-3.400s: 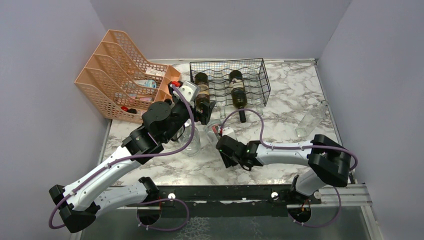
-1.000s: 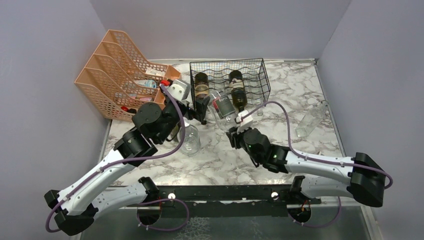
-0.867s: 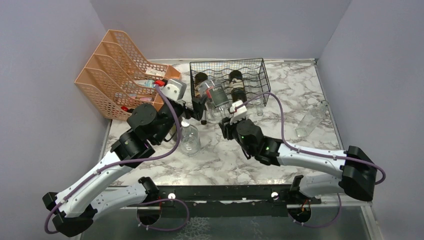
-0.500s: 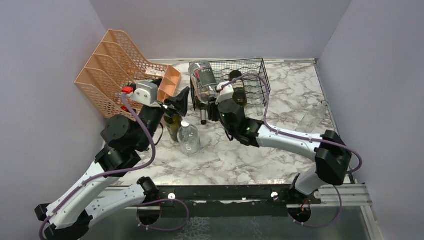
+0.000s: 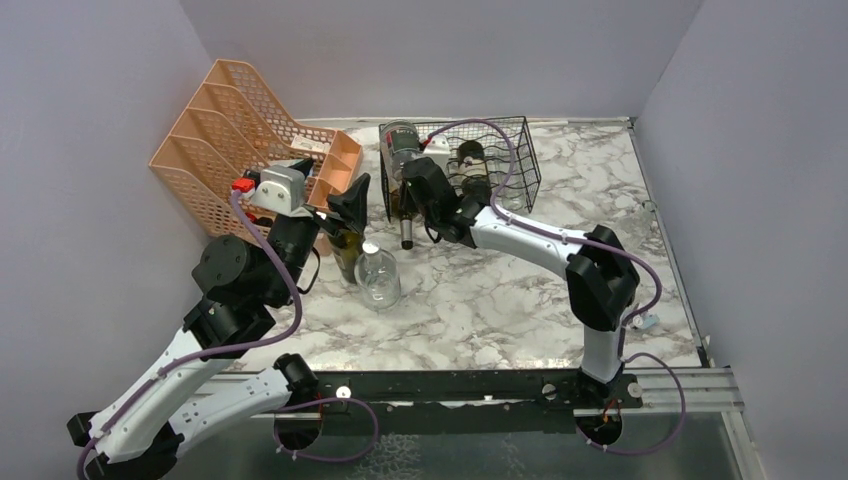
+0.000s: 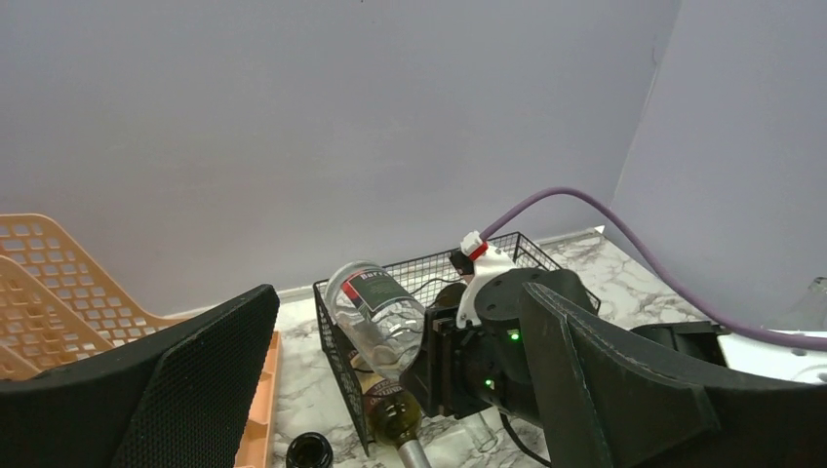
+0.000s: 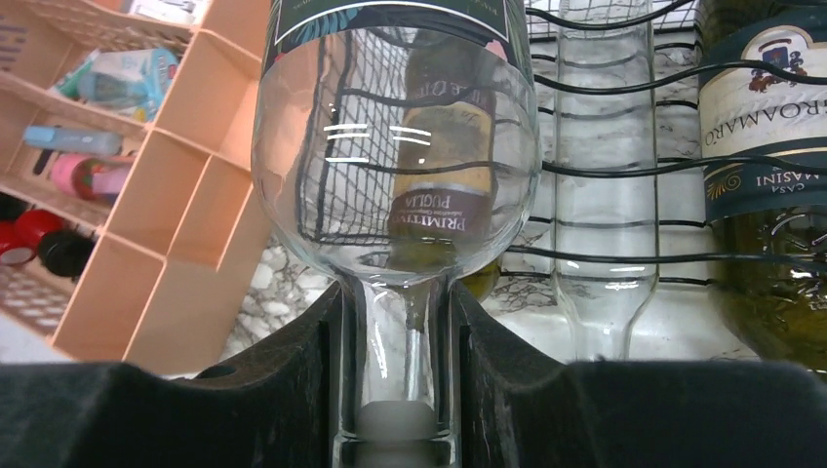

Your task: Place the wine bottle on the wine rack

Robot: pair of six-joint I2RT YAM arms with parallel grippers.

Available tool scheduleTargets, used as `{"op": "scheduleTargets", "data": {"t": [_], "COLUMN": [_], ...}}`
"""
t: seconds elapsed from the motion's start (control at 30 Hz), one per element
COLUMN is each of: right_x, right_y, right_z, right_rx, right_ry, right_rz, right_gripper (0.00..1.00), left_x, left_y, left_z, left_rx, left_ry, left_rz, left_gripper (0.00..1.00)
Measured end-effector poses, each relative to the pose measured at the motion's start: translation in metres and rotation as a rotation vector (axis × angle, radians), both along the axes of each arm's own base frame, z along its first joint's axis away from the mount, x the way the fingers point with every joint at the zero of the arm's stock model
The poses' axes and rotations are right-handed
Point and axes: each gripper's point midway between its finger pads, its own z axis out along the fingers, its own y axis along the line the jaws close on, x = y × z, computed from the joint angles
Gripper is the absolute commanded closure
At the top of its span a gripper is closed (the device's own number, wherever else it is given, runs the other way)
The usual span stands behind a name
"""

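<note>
The wine bottle (image 5: 400, 143) is clear glass with a dark label. My right gripper (image 5: 420, 180) is shut on its neck (image 7: 397, 331). The bottle's body (image 6: 375, 310) tilts up and away over the left side of the black wire wine rack (image 5: 505, 150). In the right wrist view the black fingers (image 7: 302, 370) press both sides of the neck. Behind the glass is a rack lane that holds a dark labelled bottle (image 7: 434, 185). My left gripper (image 5: 350, 200) is open and holds nothing. It hovers left of the rack and faces the held bottle.
A dark green bottle (image 5: 404, 210) and another labelled bottle (image 5: 470, 170) lie in the rack. A clear bottle (image 5: 377, 275) and a dark bottle (image 5: 346, 245) stand on the marble under my left gripper. A peach mesh file organizer (image 5: 230, 130) stands at the back left.
My right arm has swung the clear bottle up from in front of the rack and over its left side. My left arm has drawn back to the left, still open.
</note>
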Motion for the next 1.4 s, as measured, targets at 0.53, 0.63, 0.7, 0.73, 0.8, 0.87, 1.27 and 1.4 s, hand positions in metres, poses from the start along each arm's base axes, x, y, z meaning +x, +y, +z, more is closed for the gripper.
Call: {"op": "scheduleTargets", "data": {"t": [0.53, 0.63, 0.7, 0.73, 0.8, 0.87, 1.27, 1.4], "right_x": [0.034, 0.038, 0.041, 0.043, 0.044, 0.044, 0.044, 0.042], "right_y": [0.015, 0.018, 0.019, 0.019, 0.020, 0.021, 0.040, 0.039], "right_z": [-0.026, -0.027, -0.029, -0.029, -0.028, -0.028, -0.005, -0.008], "right_rx": [0.044, 0.065, 0.083, 0.094, 0.112, 0.123, 0.202, 0.195], "right_ry": [-0.027, -0.031, -0.028, -0.026, -0.020, -0.012, 0.033, 0.050], "right_rz": [-0.074, -0.082, -0.088, -0.091, -0.092, -0.086, -0.008, 0.002], "right_gripper": [0.92, 0.77, 0.71, 0.67, 0.60, 0.55, 0.27, 0.25], "left_x": [0.001, 0.001, 0.001, 0.001, 0.001, 0.001, 0.001, 0.001], "left_y": [0.003, 0.003, 0.003, 0.003, 0.003, 0.003, 0.003, 0.003], "left_z": [-0.008, -0.010, -0.010, -0.011, -0.011, -0.011, -0.012, -0.012], "left_rx": [0.022, 0.027, 0.029, 0.030, 0.030, 0.031, 0.035, 0.035], "left_ry": [0.024, 0.029, 0.030, 0.031, 0.031, 0.032, 0.035, 0.036], "left_rz": [0.014, 0.014, 0.014, 0.015, 0.015, 0.014, 0.014, 0.015], "left_gripper": [0.01, 0.01, 0.01, 0.01, 0.01, 0.01, 0.01, 0.01]}}
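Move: My right hand grips the clear bottle by its neck, and the bottle's place at the left end of the wine rack is about 8 cm ahead, 1 cm left and 6 cm down. The left dark wine bottle lies almost under the hand, some 3 cm ahead and 9 cm lower. Right of the hand, about 3 cm ahead, are a racked clear bottle (6 cm) and the right dark bottle (13 cm). For my left hand that place is roughly 25 cm ahead, 9 cm right and 31 cm below. I ease my right hand about 4 cm forward and 3 cm down, drifting left, to lay the held clear bottle into the left end of the wine rack above the left dark bottle. Then I open my fingers around its neck from under half to about three-quarters, rising some 2 cm and moving a little farther left, the wrist rolled left side up by about 10 degrees. ##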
